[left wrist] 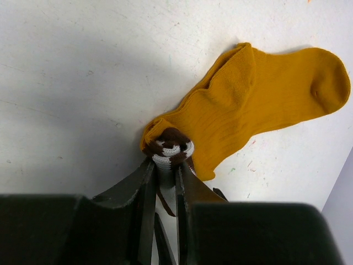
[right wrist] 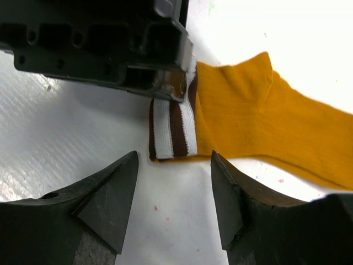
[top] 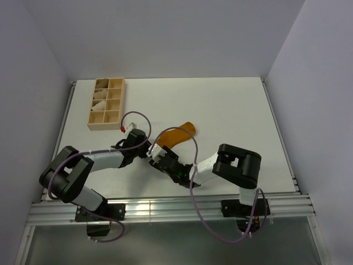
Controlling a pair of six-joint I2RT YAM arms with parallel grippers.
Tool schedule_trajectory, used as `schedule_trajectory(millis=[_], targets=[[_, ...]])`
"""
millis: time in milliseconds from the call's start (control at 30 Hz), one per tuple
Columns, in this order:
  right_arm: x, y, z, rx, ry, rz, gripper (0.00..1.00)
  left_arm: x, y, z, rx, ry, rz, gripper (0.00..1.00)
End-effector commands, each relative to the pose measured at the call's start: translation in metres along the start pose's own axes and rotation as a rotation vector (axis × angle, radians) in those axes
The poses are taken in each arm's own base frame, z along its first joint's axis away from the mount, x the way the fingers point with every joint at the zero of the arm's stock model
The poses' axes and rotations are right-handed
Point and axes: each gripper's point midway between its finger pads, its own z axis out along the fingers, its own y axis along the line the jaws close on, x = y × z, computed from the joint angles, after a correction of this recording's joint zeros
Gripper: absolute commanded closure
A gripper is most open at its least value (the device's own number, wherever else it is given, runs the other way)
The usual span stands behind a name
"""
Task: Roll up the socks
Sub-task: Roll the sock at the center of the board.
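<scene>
The mustard-orange sock lies flat on the white table, toe pointing to the far right. Its brown cuff with two white stripes is at the near-left end. My left gripper is shut on that cuff, which bunches up between the fingers. The sock's foot spreads out beyond it. My right gripper stands open just short of the cuff's free edge, one finger on each side and only bare table between them. In the top view both grippers meet at the sock's cuff end.
A wooden compartment box holding pale rolled bundles sits at the table's far left. The left gripper's black body fills the top of the right wrist view, close above the cuff. Walls enclose the table on three sides.
</scene>
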Motion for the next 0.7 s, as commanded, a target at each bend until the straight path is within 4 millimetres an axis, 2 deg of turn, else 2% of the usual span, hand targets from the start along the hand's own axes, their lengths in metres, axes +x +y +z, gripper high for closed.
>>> schedule_trajectory(millis=[0, 300, 500, 533, 667], targets=[[-0.008, -0.002, 0.005, 0.034, -0.054, -0.020, 0.38, 0.009, 0.007, 0.002, -0.031, 0.046, 0.029, 0.94], [0.002, 0.008, 0.016, 0.021, -0.030, -0.033, 0.49, 0.011, 0.006, 0.001, -0.022, 0.055, 0.023, 0.94], [0.015, 0.014, 0.020, 0.011, 0.006, -0.046, 0.71, 0.013, 0.005, 0.001, -0.017, 0.065, 0.014, 0.93], [0.016, 0.014, 0.020, 0.010, 0.011, -0.048, 0.79, 0.013, 0.004, 0.001, -0.015, 0.065, 0.012, 0.92], [0.023, 0.017, 0.021, -0.003, 0.033, -0.038, 0.94, 0.011, 0.002, -0.001, -0.007, 0.053, 0.001, 0.86]])
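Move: The sock's striped cuff, its near end free below the left fingers, lies about 1 cm ahead of the right hand's open fingers, 1 cm to their left and 1 cm lower. From that hand the heel corner sits some 8 cm ahead and 2 cm right, the toe about 10 cm ahead and 14 cm right, both about 2 cm lower. From the left hand, already pinching the cuff, that free end is about 2 cm back, 1 cm right and slightly below. The right fingers come to pinch the free near end of the striped cuff, just behind the left fingertips: the hand eases left and forward some 2 cm, sinking slightly, while the fingers shut from well open to nearly closed. The left hand stays in place and keeps its grip on the cuff's other part. ##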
